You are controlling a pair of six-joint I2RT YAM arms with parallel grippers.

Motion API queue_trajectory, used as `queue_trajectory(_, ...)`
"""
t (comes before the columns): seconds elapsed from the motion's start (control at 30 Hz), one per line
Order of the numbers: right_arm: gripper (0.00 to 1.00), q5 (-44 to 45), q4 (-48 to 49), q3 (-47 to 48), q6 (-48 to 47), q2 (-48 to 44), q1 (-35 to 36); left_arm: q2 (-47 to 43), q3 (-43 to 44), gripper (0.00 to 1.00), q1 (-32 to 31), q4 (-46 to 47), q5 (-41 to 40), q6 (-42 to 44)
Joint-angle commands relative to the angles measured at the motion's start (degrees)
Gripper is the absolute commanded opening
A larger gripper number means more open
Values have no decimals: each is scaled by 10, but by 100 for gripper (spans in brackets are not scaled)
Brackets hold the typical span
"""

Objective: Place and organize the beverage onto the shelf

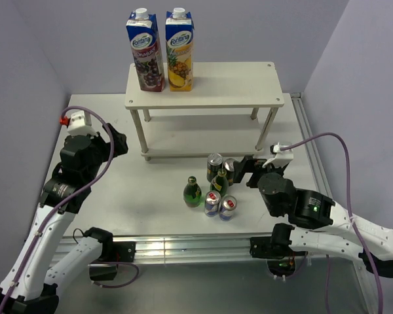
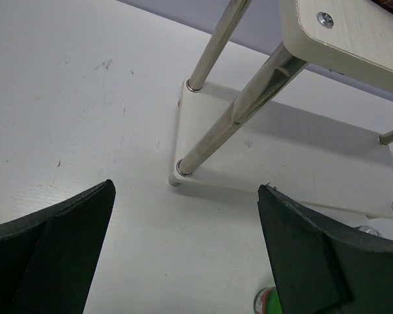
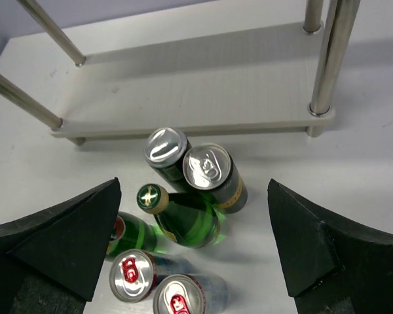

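Six drinks stand in a cluster on the table in front of the shelf (image 1: 203,84). There are two dark cans (image 1: 214,163) (image 3: 209,167), two green bottles (image 1: 192,191) (image 3: 183,216) and two slim blue-and-silver cans (image 1: 212,203) (image 3: 132,275). My right gripper (image 1: 245,171) (image 3: 194,190) is open and empty. It hovers just right of and above the cluster, with the drinks between its fingers in the right wrist view. My left gripper (image 1: 118,144) (image 2: 186,187) is open and empty, left of the shelf's lower board (image 2: 281,157). One bottle top (image 2: 267,302) peeks in by its right finger.
Two tall juice cartons (image 1: 146,52) (image 1: 179,51) stand on the left end of the shelf's top board. The lower board (image 1: 203,137) is bare. Shelf legs (image 2: 249,104) (image 3: 327,59) stand close to both grippers. Grey walls enclose the table at the back and both sides.
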Motion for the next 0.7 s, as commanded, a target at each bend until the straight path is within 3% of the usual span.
queue_trajectory(0.0, 100, 28, -11, -21, 38, -15, 17, -12, -1, 97, 0, 13, 11, 13)
queue_trajectory(0.17, 100, -16, 61, -63, 7, -2, 47, -14, -4, 97, 0, 17, 14, 14)
queue_trajectory(0.3, 100, 108, -28, -21, 93, 70, 137, -10, -4, 96, 0, 15, 14, 14)
queue_trajectory(0.4, 100, 151, -92, 8, 178, 110, 206, -12, -6, 96, 0, 16, 15, 14)
queue_trajectory(0.67, 100, 122, 29, -55, 133, 123, 211, -15, -8, 96, 0, 17, 22, 14)
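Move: The silver can nearer the right hand stands about 6 cm back and 3 cm left of that hand, its middle some 18 cm below; the other silver can is roughly 5 cm left of it and 2 cm farther out. The right-hand green bottle stands about 2 cm ahead and 6 cm left of the hand, the other bottle some 15 cm left and 2 cm back. From the left hand the nearer silver can is roughly 37 cm right, 16 cm back and 21 cm lower. The right hand first sinks, then sweeps left and back while still sinking, ending some 7 cm left, 6 cm lower and nearly 5 cm back, closer in above the two silver cans in front of the bottles. The wrist swings about 10 degrees counter-clockwise with a slight roll, left side down, and the empty fingers stay wide open, still clear above the drinks. ##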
